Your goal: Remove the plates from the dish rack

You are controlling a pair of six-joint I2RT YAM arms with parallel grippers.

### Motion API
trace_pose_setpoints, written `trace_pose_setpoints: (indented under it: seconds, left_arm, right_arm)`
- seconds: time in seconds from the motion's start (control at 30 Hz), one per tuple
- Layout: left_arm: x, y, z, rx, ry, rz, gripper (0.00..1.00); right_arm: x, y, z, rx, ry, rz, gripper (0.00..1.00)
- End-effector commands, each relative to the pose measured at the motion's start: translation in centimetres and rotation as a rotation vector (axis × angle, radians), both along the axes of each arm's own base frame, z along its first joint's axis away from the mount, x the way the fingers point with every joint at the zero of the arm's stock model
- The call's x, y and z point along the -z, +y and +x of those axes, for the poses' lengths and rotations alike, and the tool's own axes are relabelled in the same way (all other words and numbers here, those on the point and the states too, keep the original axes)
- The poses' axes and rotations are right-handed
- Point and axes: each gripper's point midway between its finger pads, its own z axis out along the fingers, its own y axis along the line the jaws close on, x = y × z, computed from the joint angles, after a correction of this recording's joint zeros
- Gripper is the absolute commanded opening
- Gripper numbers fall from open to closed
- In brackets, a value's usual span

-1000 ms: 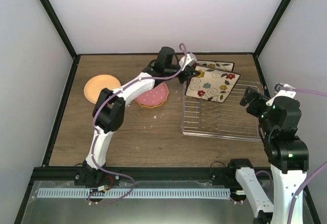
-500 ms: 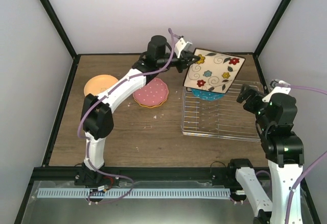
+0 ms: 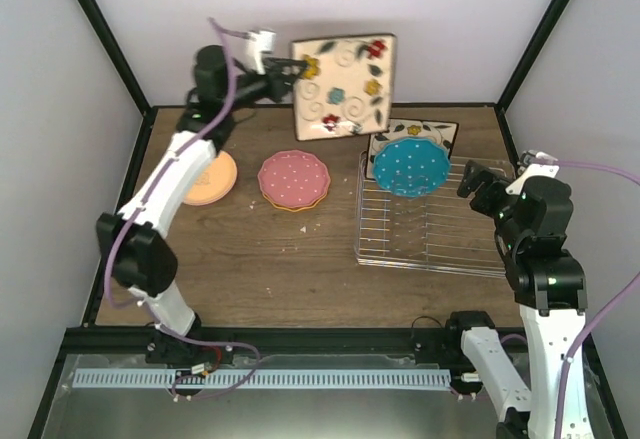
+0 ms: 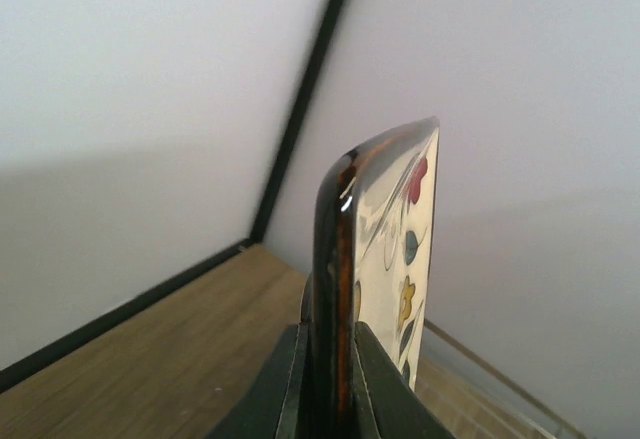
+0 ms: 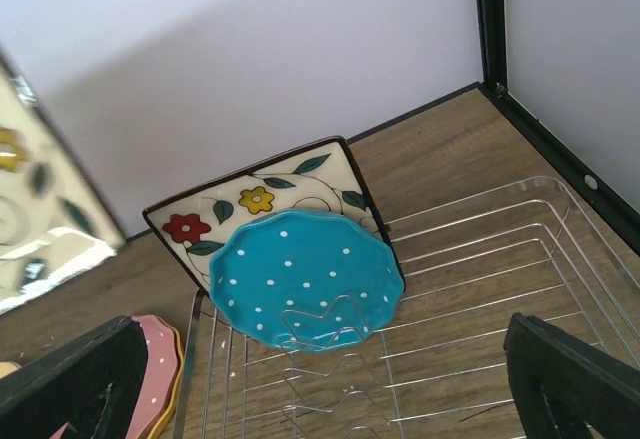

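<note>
High above the back of the table my left gripper [image 3: 288, 76] is shut on the edge of a square cream flower-patterned plate [image 3: 345, 84]. In the left wrist view its jaws [image 4: 330, 379] clamp the dark rim of that plate [image 4: 400, 239], which stands upright. A white-dotted teal plate [image 3: 410, 166] [image 5: 305, 279] leans in the far end of the silver wire dish rack [image 3: 430, 244] [image 5: 500, 259]. A second square flower plate [image 3: 440, 131] [image 5: 270, 194] stands behind it. My right gripper [image 3: 480, 187] [image 5: 320, 399] hovers open over the rack's right side, holding nothing.
On the wooden table left of the rack lies a dotted pink plate [image 3: 293, 179] [image 5: 160, 379] stacked on a yellow one. An orange plate [image 3: 215, 181] lies further left, partly under my left arm. Black frame posts and grey walls enclose the table.
My left arm lifted the square flower plate out of the rack and swung it up and to the left, uncovering the teal plate. The right gripper shifted slightly left.
</note>
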Motion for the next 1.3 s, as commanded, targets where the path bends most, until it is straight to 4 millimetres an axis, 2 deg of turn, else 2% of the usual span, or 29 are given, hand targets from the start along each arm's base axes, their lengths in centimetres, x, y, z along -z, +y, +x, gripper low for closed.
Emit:
trace_pose_setpoints:
  seconds: [0.0,0.07,0.13,0.17,0.27,0.37,0.43,0.53,0.67,0.77,1.1,1.27]
  left_arm:
    - [-9.5,10.2,-2.5,-0.189,-0.129,-0.206,0.04]
    - [-8.1,13.9,-2.7,-0.274,-0.061,-0.216,0.04]
    - [-5.4,17.1,-3.0,-0.352,0.041,-0.224,0.04]
    - [-4.5,18.3,-3.7,-0.387,0.078,-0.225,0.04]
    - [0.7,21.4,-5.2,-0.497,0.232,-0.216,0.04]
    - [5.8,22.3,-7.5,-0.540,0.337,-0.182,0.04]
    - [8.1,22.8,-9.0,-0.570,0.385,-0.162,0.04]
    - [10.4,23.9,-11.0,-0.638,0.432,-0.138,0.04]
    - [12.2,25.8,-13.0,-0.722,0.468,-0.133,0.04]
    - [13.3,26.5,-14.5,-0.745,0.497,-0.138,0.04]
    - [18.4,26.0,-19.2,-0.747,0.663,-0.109,0.04]
    - [19.4,25.3,-20.4,-0.717,0.697,-0.094,0.04]
  right_arm:
    - [-0.3,0.2,0.9,-0.021,-0.020,-0.016,1.00]
    - [0.0,0.4,1.4,-0.030,-0.017,-0.015,1.00]
    - [0.2,0.6,1.9,-0.042,-0.013,-0.010,1.00]
    - [0.4,0.8,2.1,-0.050,-0.011,-0.007,1.00]
    - [0.5,1.2,3.0,-0.075,-0.011,0.003,1.00]
    - [0.8,1.7,3.9,-0.103,-0.002,0.008,1.00]
    - [0.9,2.1,4.4,-0.124,0.005,0.009,1.00]
    - [1.0,2.4,4.9,-0.145,0.013,0.006,1.00]
    - [1.3,2.8,5.1,-0.174,0.025,-0.005,1.00]
    - [1.7,3.1,5.1,-0.193,0.042,-0.010,1.00]
    - [2.0,3.5,4.7,-0.218,0.058,-0.008,1.00]
    - [2.0,3.5,4.5,-0.219,0.063,-0.010,1.00]
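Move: The clear table this side of the plate stacks, where the left gripper's square plate goes, lies about 21 cm back, 19 cm left and 42 cm below that hand. The yellow plate stack is level with the hand and 33 cm left, the pink dotted stack straight below and 2 cm left, both 42 cm down. From the right hand the blue plate is 19 cm ahead, 4 cm left, 25 cm down; the racked square plate stands 5 cm beyond it. Keep the left gripper shut on the square plate's edge and swing it left about 25 cm, then draw it back some 20 cm and down over the near table, turning it counter-clockwise and tipping the fingers down. Meanwhile ease the open right gripper about 5 cm forward, slightly left and down towards the blue plate, then hold it there while it finishes turning slightly counter-clockwise. ##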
